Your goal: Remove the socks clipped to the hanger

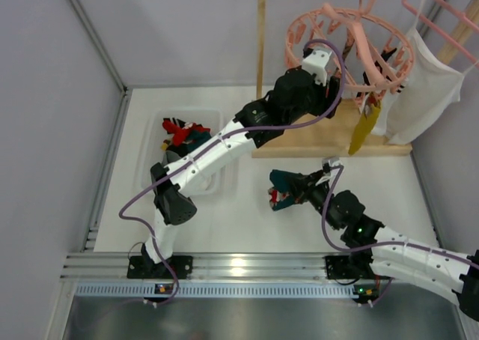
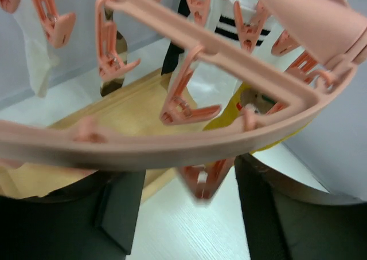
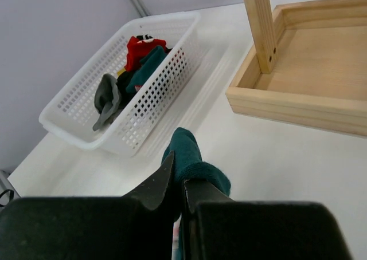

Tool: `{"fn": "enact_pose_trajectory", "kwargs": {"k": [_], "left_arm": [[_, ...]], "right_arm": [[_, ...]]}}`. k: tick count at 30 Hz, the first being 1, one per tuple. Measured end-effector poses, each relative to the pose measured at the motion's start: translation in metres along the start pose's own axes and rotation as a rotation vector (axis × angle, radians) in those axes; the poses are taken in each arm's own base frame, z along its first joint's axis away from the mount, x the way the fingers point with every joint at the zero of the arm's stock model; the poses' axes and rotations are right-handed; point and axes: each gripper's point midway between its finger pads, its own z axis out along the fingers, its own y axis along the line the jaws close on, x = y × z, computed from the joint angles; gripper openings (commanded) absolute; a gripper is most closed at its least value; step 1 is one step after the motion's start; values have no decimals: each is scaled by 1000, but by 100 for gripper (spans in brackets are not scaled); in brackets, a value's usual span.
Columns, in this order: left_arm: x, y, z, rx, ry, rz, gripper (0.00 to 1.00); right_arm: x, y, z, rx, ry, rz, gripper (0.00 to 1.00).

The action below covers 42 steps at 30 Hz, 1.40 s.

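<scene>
The round pink hanger [image 1: 348,44] hangs from the wooden rail, and its ring [image 2: 172,142] crosses the left wrist view. My left gripper [image 1: 340,74] is raised to the ring. Its fingers [image 2: 120,208] stand apart on either side of one dangling peg [image 2: 203,180] without touching it; that peg holds nothing. A mustard sock [image 1: 364,130] is still clipped on, as are a black sock [image 2: 172,59] and a white striped sock [image 2: 238,28]. My right gripper [image 3: 179,174] is shut on a teal sock [image 3: 189,157], low over the table [image 1: 288,190].
A white basket [image 3: 143,108] on the left holds red, teal and grey socks [image 1: 183,134]. The wooden rack's base tray [image 3: 304,71] and post [image 3: 261,25] stand behind. A large white garment [image 1: 426,85] hangs at the right. Grey walls close in both sides.
</scene>
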Motion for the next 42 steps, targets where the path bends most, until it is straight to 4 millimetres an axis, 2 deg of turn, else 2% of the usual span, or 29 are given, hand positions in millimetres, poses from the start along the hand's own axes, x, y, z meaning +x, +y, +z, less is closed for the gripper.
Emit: {"fn": "enact_pose_trajectory", "kwargs": {"k": [2,5,7,10,13,17,22,24,27,32,36,42], "left_arm": [[9,2,-2,-6,19,-5,83],[27,12,-11,-43,65,-16,91],[41,22,-24,-80,98,-22,98],[52,42,-55,-149,124,-33,98],[54,69,-99,-254,107,-45,98],[52,123,-171,-432,83,-106,98],[52,242,-279,-792,25,-228,98],[56,267,-320,-915,13,-247,98],[57,270,-364,-974,3,-255,98],[47,255,-412,-958,-52,-263,98],[31,246,-450,-948,-156,-265,98],[24,239,-495,-947,-285,-274,98]], "right_arm": [[-2,-1,-3,3,-1,2,0],[-4,-4,-9,15,1,5,0],[-2,-8,-12,30,10,0,0],[4,-14,-14,55,37,-14,0],[15,-19,-16,73,80,-35,0],[25,-17,-11,73,155,-80,0],[22,17,16,-20,248,-131,0],[19,38,32,-79,282,-153,0],[20,79,60,-198,333,-193,0],[32,146,109,-388,404,-252,0],[38,184,151,-485,428,-275,1],[51,222,210,-573,449,-304,5]]}}
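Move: The basket, where the right hand is taking the pinched teal sock, lies about 32 cm to that hand's left, 10 cm ahead and 15 cm below. From that hand, the yellow sock hangs some 15 cm ahead, 16 cm right and 10 cm higher; the wooden tray's middle is about 20 cm ahead, 14 cm right and 18 cm below. From the left hand, at the hanger's clip, the basket is about 39 cm left, 3 cm back and 34 cm below. Leftward the right arm sweeps, about 30 cm after a short dip, rising some 5 cm overall and turning roughly 40 degrees counter-clockwise, to bring the teal sock over the basket with its fingers still shut. The left hand, meanwhile, spreads its fingers wide off the clip, sinks a little, then swings some 50 cm left and draws back about 20 cm, clearing the way. ##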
